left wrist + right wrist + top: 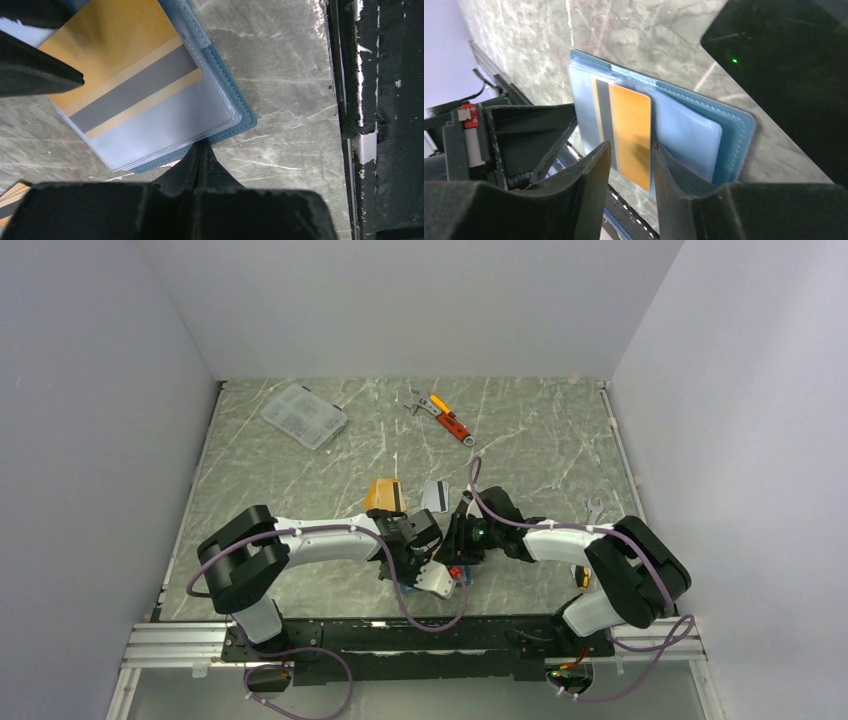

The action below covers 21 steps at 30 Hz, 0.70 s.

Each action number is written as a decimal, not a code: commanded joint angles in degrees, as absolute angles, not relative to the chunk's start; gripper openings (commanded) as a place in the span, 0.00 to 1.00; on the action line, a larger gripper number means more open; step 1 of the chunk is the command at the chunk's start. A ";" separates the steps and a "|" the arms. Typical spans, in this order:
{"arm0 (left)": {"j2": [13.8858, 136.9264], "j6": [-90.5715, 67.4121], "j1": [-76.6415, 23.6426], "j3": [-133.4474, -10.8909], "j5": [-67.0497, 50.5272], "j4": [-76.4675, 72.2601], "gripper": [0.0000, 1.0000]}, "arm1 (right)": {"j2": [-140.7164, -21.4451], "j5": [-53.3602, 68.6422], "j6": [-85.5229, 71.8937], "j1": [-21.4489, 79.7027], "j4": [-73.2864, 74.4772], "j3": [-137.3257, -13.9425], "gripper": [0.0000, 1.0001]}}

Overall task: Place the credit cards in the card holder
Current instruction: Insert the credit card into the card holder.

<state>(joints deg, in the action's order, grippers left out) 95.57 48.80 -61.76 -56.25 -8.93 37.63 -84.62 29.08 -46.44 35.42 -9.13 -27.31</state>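
The teal card holder (241,116) (735,134) lies open near the table's front edge. An orange-gold credit card (120,65) (631,127) with a grey stripe sits partly inside its clear pocket. My right gripper (631,147) (462,540) is open, its fingers standing either side of the card's protruding end. My left gripper (202,146) (445,575) is shut, its tips pinched on the holder's teal edge. Another orange card (385,493) and a silver-grey card (435,493) lie on the table just behind the grippers.
A clear plastic parts box (304,415) and an orange adjustable wrench (450,418) lie at the back. A small spanner (595,508) rests at the right. The black front rail (350,100) runs close beside the holder.
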 commanded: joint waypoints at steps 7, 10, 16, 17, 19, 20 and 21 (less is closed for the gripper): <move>97.91 49.05 -61.17 -53.61 -11.51 35.54 0.00 | -78.14 19.84 -41.30 35.51 8.76 -29.19 0.30; 97.96 49.04 -61.17 -53.77 -11.56 35.53 0.00 | -79.75 18.85 -41.87 36.02 7.90 -30.00 0.09; 97.73 48.94 -61.17 -53.96 -11.37 35.30 0.00 | -83.60 16.94 -42.80 39.02 7.37 -33.24 0.00; 97.73 48.95 -61.17 -53.92 -11.35 35.20 0.00 | -83.99 16.54 -43.07 39.66 7.38 -33.65 0.00; 97.65 49.05 -61.17 -53.75 -11.18 35.05 0.00 | -84.30 15.63 -43.23 40.85 7.68 -34.46 0.00; 97.63 49.20 -61.17 -53.64 -11.16 34.92 0.00 | -84.44 15.64 -43.41 41.21 7.53 -34.65 0.00; 97.50 49.28 -61.09 -53.52 -11.09 34.82 0.00 | -84.53 15.58 -43.56 41.65 7.42 -34.74 0.00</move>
<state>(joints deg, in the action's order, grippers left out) 95.44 48.77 -61.36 -56.10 -9.47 37.43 -83.44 19.00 -43.07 40.03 6.09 -33.23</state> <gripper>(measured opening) 0.012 0.007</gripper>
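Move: Just under the right fingers, about 2 cm to their left and 2 cm lower, is the middle of the yellow card lying in the card holder's left pocket. From the same hand the black card lies some 10 cm ahead and 4 cm to the right, and the white card about 15 cm ahead and 3 cm to the left, both roughly 3 cm lower. From the left hand the yellow card is about 4 cm ahead, 6 cm to the right and 1 cm below. Drawing back about 3 cm to the right, off the yellow card, the part-open right hand tips its fingers some 10 degrees steeper, sinks nearly 1 cm and shuts them. Then, closed, it comes about 2 cm back left, fingertips against the card's right edge, pushing the card deeper towards the left hand. The shut left fingers stay put, still holding down the holder's left edge. ##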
